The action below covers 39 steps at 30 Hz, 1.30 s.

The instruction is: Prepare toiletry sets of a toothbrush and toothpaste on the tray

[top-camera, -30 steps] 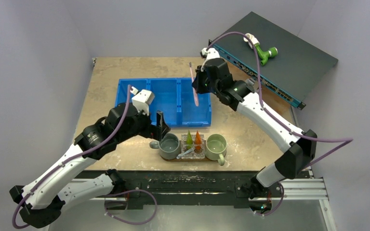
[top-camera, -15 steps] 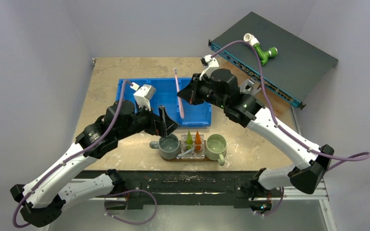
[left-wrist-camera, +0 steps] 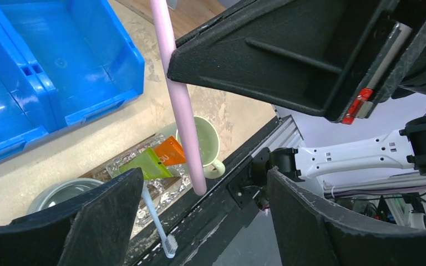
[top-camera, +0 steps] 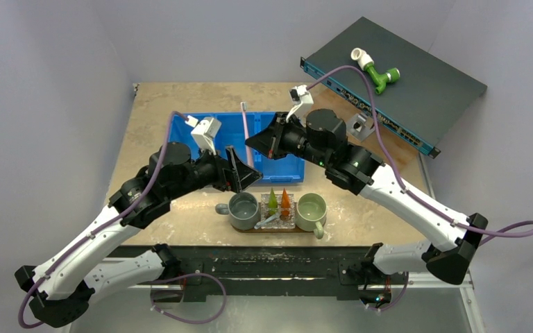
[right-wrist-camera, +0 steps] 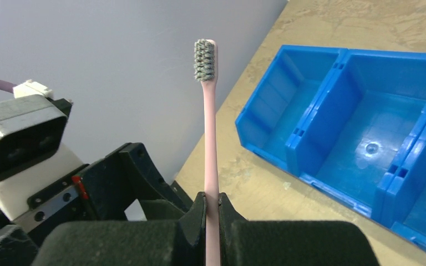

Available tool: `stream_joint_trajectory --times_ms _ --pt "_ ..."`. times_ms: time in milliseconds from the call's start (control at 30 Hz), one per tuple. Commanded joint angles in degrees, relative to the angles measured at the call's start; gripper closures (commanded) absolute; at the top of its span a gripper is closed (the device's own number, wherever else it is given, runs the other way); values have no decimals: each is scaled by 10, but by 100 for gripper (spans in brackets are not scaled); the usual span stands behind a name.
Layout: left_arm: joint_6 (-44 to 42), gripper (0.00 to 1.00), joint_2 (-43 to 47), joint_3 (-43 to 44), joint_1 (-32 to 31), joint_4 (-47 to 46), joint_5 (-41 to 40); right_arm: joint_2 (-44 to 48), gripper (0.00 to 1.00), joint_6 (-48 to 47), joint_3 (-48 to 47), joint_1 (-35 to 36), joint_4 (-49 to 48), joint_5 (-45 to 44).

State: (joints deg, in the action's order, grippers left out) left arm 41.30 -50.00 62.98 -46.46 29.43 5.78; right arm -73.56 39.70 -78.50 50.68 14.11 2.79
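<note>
My right gripper (right-wrist-camera: 211, 202) is shut on the pink toothbrush (right-wrist-camera: 209, 116), which stands upright with its bristles on top. In the top view it hangs above the middle of the blue bin (top-camera: 245, 128). The handle's lower end (left-wrist-camera: 191, 149) hangs between the wide-open fingers of my left gripper (left-wrist-camera: 204, 173), touching neither. Below, the dark tray (top-camera: 284, 230) holds a green toothpaste tube (left-wrist-camera: 144, 165), an orange one (left-wrist-camera: 169, 151) and a pale toothbrush (left-wrist-camera: 155, 219), between a grey mug (top-camera: 243, 211) and a green mug (top-camera: 311, 210).
A blue three-compartment bin (top-camera: 208, 132) sits behind the tray on the tan table. At the back right a black box (top-camera: 423, 90) carries a green-and-white pipe fitting (top-camera: 376, 71). The table's near edge and a black rail lie just past the tray.
My right arm has swung left and lower, carrying the pink toothbrush to my left gripper. My left gripper has risen, turned toward it and stayed wide open.
</note>
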Motion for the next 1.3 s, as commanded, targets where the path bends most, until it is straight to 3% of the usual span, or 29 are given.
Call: stream_joint_trajectory --times_ms 0,433,500,567,767,833,1000,1267 --pt "13 24 5 -4 3 -38 10 20 100 48 0 7 -37 4" --pt "10 69 -2 -2 4 -45 11 22 100 61 -1 24 -41 -4" --pt "7 81 -3 -1 3 -44 11 23 100 61 -1 25 -41 -6" --pt "6 99 -3 2 3 -37 8 23 100 61 -3 25 -39 -8" --pt "-12 100 4 3 3 -18 -4 22 100 48 -16 25 -25 -8" --pt "-22 100 7 2 3 -7 -10 18 85 33 -31 25 -6 -7" --pt "-56 100 12 7 3 31 -18 10 63 9 -63 25 44 -5" --pt "-126 100 16 20 3 108 -39 4 49 -44 -109 24 121 -11"
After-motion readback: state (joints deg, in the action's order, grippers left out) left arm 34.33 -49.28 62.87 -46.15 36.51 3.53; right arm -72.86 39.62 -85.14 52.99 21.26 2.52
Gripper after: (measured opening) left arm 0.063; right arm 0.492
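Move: The pink toothbrush stands nearly upright, leaning forward, in the right fingers, its middle about 1 cm above that hand point. From the left hand, that middle is some 5 cm ahead and 6 cm up, with the handle's bottom end between its open fingers; the left fingers are about 5 cm behind and 5 cm below the right hand. From the left hand, the grey mug stands 5 cm ahead, 2 cm left, and the toothpaste holder 6 cm ahead, 7 cm right, both some 27 cm below. The left hand stays nearly in place and shuts its wide-open fingers on the lower handle of the toothbrush, pinching it, while the right hand keeps its hold and eases about 1.5 cm back and 1.5 cm up, bringing the handle deeper between the left fingers. Once the left has closed, the right fingers open about halfway, let go and rise another 1.5 cm while drawing roughly 1 cm to the right, and the left hand carries the brush about 3 cm down and 2 cm left, rolling some 10 degrees. ##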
